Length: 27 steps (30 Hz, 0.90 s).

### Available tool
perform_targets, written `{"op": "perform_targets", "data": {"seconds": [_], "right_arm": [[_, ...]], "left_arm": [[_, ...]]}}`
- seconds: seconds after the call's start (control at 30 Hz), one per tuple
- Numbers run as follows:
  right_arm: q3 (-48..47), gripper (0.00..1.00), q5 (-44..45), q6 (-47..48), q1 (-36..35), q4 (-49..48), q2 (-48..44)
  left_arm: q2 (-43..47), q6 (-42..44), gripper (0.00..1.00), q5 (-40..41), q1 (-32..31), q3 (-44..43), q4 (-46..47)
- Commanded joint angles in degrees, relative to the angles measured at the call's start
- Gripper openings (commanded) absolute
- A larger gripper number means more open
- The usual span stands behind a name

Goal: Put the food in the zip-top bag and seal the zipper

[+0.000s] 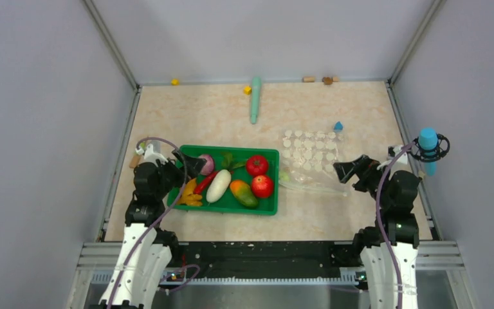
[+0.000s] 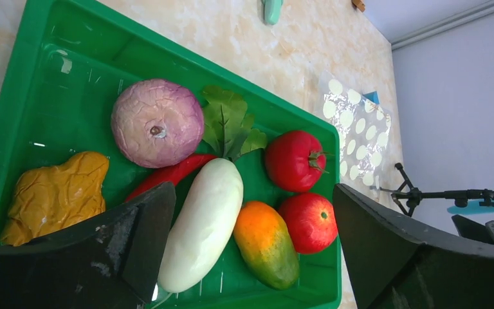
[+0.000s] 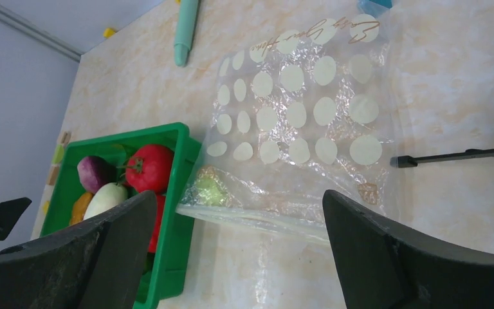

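The green tray holds the food: red tomato, red apple-like fruit, white radish, orange-green mango, red chili, purple onion, yellow-orange bunch and green leaf. My left gripper is open and empty above the tray's left part. The dotted zip-top bag lies flat to the right of the tray, and its zipper runs along the near edge. A pale green patch shows through its corner. My right gripper is open and empty by the bag's near right corner.
A long teal stick and a yellow block lie at the back. A blue block sits by the bag's far corner. Wooden blocks lie along the back wall. A blue-tipped stand rises at the right edge.
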<state>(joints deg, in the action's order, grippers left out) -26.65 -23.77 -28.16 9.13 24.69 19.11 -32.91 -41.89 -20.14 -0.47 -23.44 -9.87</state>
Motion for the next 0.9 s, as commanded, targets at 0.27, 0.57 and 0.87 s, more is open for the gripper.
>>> {"op": "perform_targets", "data": {"seconds": [0.27,0.57,0.87], "right_arm": [[4.44,0.99,-20.87,-3.80,-0.19,-15.44,0.80],[1.63,0.99,9.59,1.29,-28.47,-9.81,10.59],[-9.13,0.99,50.91,-3.17,-53.33,-3.94,41.53]], "left_arm": [[-3.56,-0.63,0.97,-3.28,-0.05,0.73,7.76],[-7.99,-0.51,0.97,-5.59,0.02,0.50,12.51],[-9.02,1.33,0.97,-3.81,-0.09,2.12,12.53]]}}
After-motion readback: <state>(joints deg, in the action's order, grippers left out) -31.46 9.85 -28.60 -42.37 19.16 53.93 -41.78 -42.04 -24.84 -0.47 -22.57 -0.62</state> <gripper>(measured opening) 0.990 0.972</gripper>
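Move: My right hand hangs open above the zip-top bag's mouth edge, whose middle lies about 7 cm to the left, 2 cm ahead and 12 cm below. The green piece inside the bag is some 16 cm left and 4 cm ahead, and the pomegranate in the tray is about 23 cm left, roughly level with the hand. From my left hand, over the tray, the bag's mouth is some 33 cm right, 4 cm back and 11 cm below. I swing my right hand about 12 cm left across the bag's mouth towards its tray-side end, rising barely at first, then drop it nearly 10 cm. The wrist turns some 25 degrees counter-clockwise, then rolls left side down and tips downward, fingers still wide open. My left hand, also open, eases a couple of centimetres forward and right over the tray. ##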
